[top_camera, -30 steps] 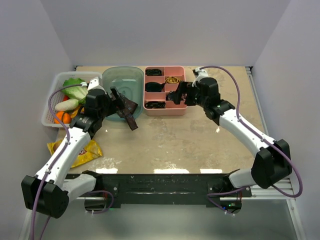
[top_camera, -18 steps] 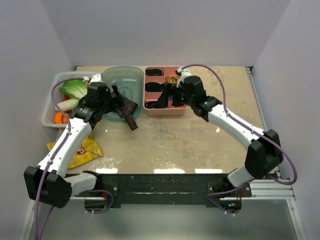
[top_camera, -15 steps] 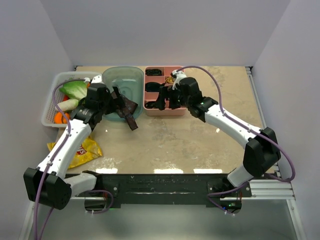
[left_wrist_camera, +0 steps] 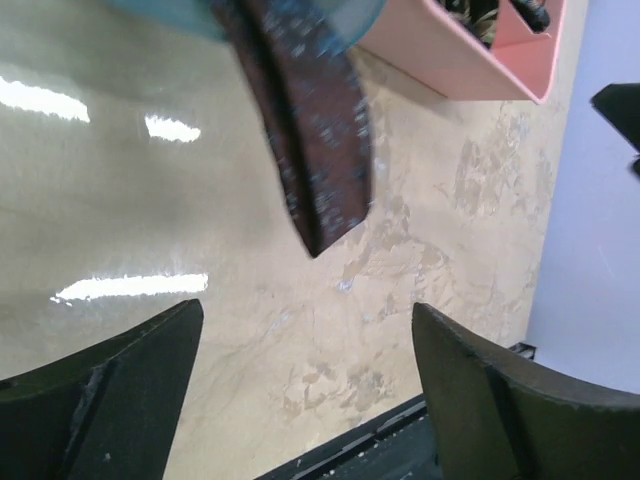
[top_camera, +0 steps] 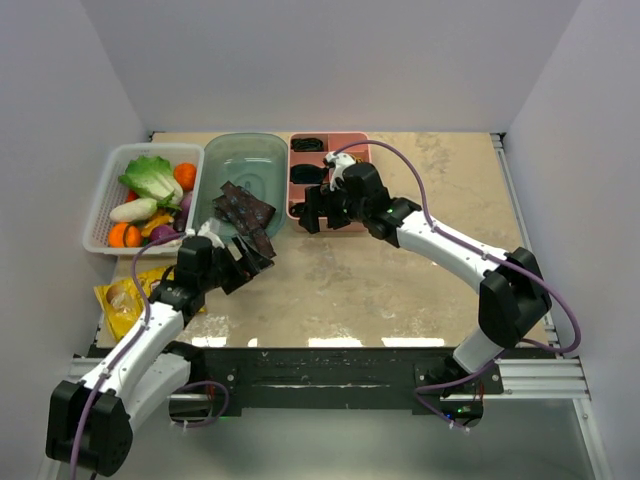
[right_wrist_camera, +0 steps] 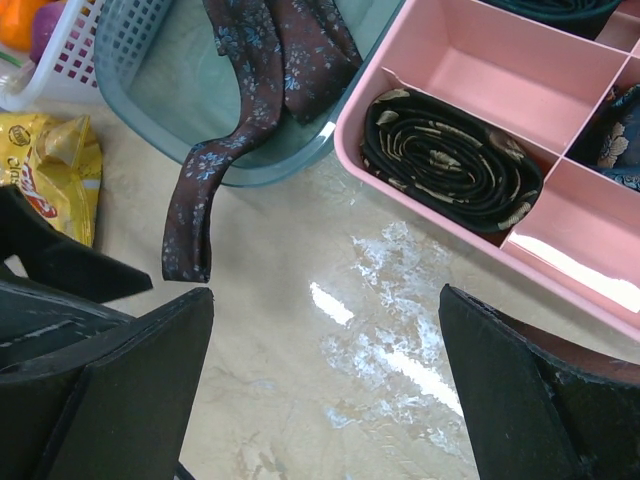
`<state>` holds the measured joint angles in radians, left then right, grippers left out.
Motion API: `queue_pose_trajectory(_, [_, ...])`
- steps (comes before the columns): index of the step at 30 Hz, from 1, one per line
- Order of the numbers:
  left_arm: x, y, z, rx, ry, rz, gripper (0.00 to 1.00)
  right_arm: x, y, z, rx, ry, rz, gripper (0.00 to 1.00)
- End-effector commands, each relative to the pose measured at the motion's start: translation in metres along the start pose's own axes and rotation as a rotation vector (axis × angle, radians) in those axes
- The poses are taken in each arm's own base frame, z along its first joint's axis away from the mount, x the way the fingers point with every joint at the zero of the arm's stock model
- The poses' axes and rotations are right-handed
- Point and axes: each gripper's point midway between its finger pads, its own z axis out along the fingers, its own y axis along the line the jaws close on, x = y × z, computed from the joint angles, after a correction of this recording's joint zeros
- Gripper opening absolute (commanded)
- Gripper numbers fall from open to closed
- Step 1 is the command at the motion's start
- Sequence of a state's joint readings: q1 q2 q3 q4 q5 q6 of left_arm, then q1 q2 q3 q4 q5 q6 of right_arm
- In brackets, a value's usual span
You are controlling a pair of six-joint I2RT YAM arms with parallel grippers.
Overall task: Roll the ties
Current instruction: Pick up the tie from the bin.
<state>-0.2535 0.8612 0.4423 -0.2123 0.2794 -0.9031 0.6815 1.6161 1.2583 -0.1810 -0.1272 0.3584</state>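
Note:
A brown-maroon speckled tie [top_camera: 246, 214] lies in the teal bin [top_camera: 245, 160], its narrow end draped over the front rim onto the table. It shows in the left wrist view [left_wrist_camera: 318, 140] and the right wrist view [right_wrist_camera: 275, 40]. My left gripper [top_camera: 240, 266] is open and empty, just in front of the hanging end; its fingers [left_wrist_camera: 100, 390] are spread wide. My right gripper [top_camera: 312, 210] is open and empty over the table at the pink tray's [top_camera: 352, 222] front left corner. A rolled black patterned tie [right_wrist_camera: 450, 160] sits in a tray compartment.
A white basket [top_camera: 100, 215] of vegetables stands at the far left. A yellow snack bag [top_camera: 122, 300] lies in front of it and shows in the right wrist view [right_wrist_camera: 50, 160]. The pink tray holds other rolled ties.
My left gripper has pulled back from the bin toward the near side, leaving the tie draped over the rim. My right gripper has moved left along the pink tray's front.

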Motion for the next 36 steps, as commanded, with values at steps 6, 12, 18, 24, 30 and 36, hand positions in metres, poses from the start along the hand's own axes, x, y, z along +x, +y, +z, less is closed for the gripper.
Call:
queue_pose_trajectory(6, [-0.024,-0.035,0.016,0.184,-0.083,-0.054,0.85,-0.016,0.010,-0.007,-0.031,-0.034,-0.031,0.99])
queue_pose_trajectory(12, [-0.033,-0.038,0.038,0.175,-0.055,-0.008,0.79,-0.013,0.008,-0.006,-0.021,-0.026,-0.038,0.99])
queue_pose_trajectory(18, [-0.043,-0.041,0.051,0.179,-0.070,0.012,0.67,-0.014,0.006,-0.007,-0.013,-0.025,-0.047,0.99])
queue_pose_trajectory(24, [-0.047,-0.043,0.057,0.188,-0.080,0.033,0.36,-0.017,0.007,-0.006,-0.008,-0.021,-0.052,0.99])
queue_pose_trajectory(30, [-0.047,-0.050,0.051,0.207,-0.072,0.054,0.10,-0.021,0.008,-0.003,-0.007,-0.019,-0.039,0.99])
queue_pose_trajectory(36, [-0.080,-0.090,0.017,0.236,-0.166,0.160,0.00,-0.023,0.023,0.007,-0.063,0.033,0.040,0.99])
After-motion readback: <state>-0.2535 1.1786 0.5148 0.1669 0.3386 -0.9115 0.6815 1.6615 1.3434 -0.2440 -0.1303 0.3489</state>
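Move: The tie's free end hangs over the bin's near rim, about 6 cm ahead of the left hand, some 3 cm to its right and about 1 cm lower. From that hand the bin's middle is roughly 20 cm ahead, 1 cm left and 4 cm lower; the pink organizer's middle lies 20 cm ahead and 17 cm right. From the right hand, the tie end is about 8 cm back, 9 cm left and 7 cm below. The left fingers, partly shut around nothing so far, take the tie's hanging end between them and pinch it nearly shut. To get there the hand dips a little over 1 cm, then reaches forward about 6 cm and slightly right towards the bin, closing mostly late in the reach; it then rises a couple of centimetres with the tie end. ##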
